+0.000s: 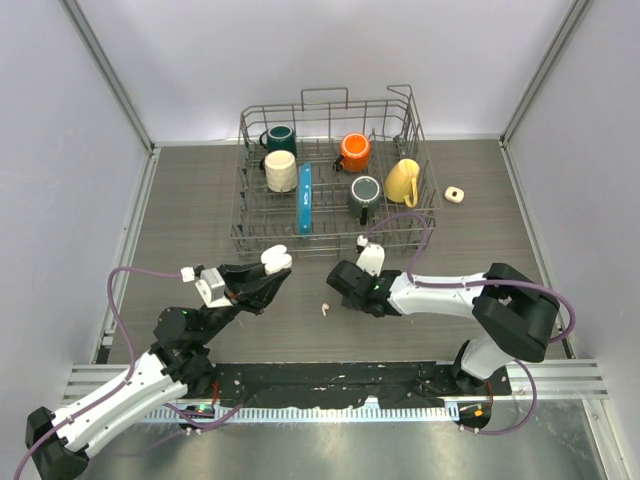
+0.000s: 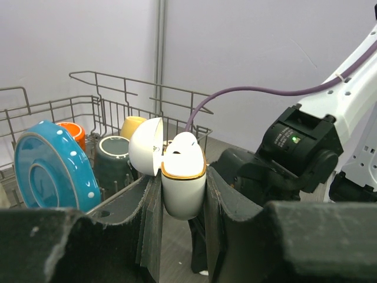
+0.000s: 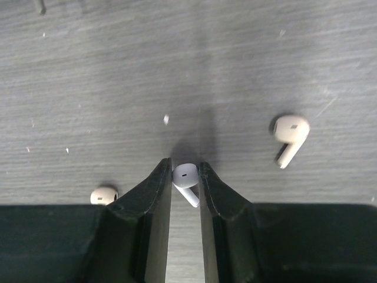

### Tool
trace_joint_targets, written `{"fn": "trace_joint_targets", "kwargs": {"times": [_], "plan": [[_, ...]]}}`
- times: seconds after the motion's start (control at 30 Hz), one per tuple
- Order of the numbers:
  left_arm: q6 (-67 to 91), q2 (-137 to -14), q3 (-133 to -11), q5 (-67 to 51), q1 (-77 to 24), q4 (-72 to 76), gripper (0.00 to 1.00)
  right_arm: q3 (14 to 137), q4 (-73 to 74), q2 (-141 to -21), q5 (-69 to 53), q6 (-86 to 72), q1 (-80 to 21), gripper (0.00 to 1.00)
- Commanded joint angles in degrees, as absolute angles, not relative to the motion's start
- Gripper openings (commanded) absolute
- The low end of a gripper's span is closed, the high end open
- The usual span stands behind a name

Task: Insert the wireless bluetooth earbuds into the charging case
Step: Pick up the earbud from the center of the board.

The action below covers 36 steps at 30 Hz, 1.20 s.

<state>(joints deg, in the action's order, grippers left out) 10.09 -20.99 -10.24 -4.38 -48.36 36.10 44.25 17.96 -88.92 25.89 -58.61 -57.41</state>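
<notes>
My left gripper is shut on the white charging case. The case stands upright with a gold rim and its lid open to the left. A white rounded piece, perhaps an earbud, shows in its opening. My right gripper points down at the table, shut on a small white earbud whose stem angles back between the fingers. Two more earbuds lie on the table, one to the right and one to the left. One earbud shows in the top view between the arms.
A wire dish rack stands behind both grippers, holding several mugs and an upright blue plate. A small pale object lies to the right of the rack. The right arm's purple cable arcs close to the case.
</notes>
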Motion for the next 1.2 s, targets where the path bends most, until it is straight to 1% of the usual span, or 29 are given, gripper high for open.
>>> {"fn": "trace_joint_targets", "kwargs": {"times": [0.0, 0.1, 0.2, 0.23, 0.27, 0.37, 0.5, 0.87, 0.93, 1.07, 1.17], "plan": [[10.1, -20.7, -10.2, -3.3, -48.3, 38.2, 0.0, 44.7, 26.3, -91.5, 27.8, -67.1, -61.3, 0.08], [10.1, -20.5, -10.0, -3.1, -48.3, 38.2, 0.0, 44.6, 27.0, -91.3, 29.1, -67.9, -62.7, 0.13], [10.2, -20.2, -9.8, -2.9, -48.3, 38.5, 0.0, 44.2, 26.8, -91.4, 28.7, -67.5, -62.8, 0.21], [10.1, -20.3, -9.8, -2.8, -48.3, 38.3, 0.0, 44.1, 26.5, -91.4, 28.7, -67.1, -62.7, 0.28], [10.2, -20.2, -9.7, -2.7, -48.3, 38.3, 0.0, 44.1, 26.3, -91.3, 28.6, -66.0, -62.8, 0.3], [10.2, -20.2, -9.8, -2.6, -48.3, 38.2, 0.0, 43.1, 22.5, -90.4, 27.8, -63.3, -62.8, 0.4], [10.0, -20.1, -9.9, -2.6, -48.3, 37.9, 0.0, 41.7, 18.8, -88.3, 27.9, -58.2, -62.8, 0.56], [10.4, -20.1, -10.0, -2.9, -48.3, 38.0, 0.0, 44.3, 17.8, -88.1, 30.0, -39.5, -62.5, 0.56], [10.5, -20.1, -10.0, -2.7, -48.3, 38.0, 0.0, 42.9, 14.0, -87.2, 25.3, -37.5, -61.5, 0.55], [10.6, -20.0, -10.0, -2.9, -48.3, 38.0, 0.0, 42.5, 11.0, -86.6, 21.8, -35.0, -60.5, 0.54], [10.8, -20.1, -10.1, -2.9, -48.3, 38.0, 0.0, 43.1, 11.2, -87.2, 20.5, -34.2, -59.8, 0.5]]}}
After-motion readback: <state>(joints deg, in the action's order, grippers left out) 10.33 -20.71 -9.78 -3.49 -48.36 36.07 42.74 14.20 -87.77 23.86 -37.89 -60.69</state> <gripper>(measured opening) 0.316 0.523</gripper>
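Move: The earbud in play is already pinched at my right fingertips, close to the board. A second earbud lies about 5 cm to my right hand's left and 1 cm nearer me; a third is some 6 cm to its right and 2 cm farther out, both roughly 1 cm lower. From my left hand, which holds the open case, the pinched earbud is about 5 cm ahead, 12 cm to the right and 27 cm below. Keeping the earbud pinched, I draw my right hand back about 1.5 cm low along the board, edging left. Then I open my fingers to let go of the earbud, shifting a further 1 cm left and barely rising. Finally I swing back right by about as much and turn the hand some 20 degrees counter-clockwise, settling with my open fingertips either side of the earbud. ##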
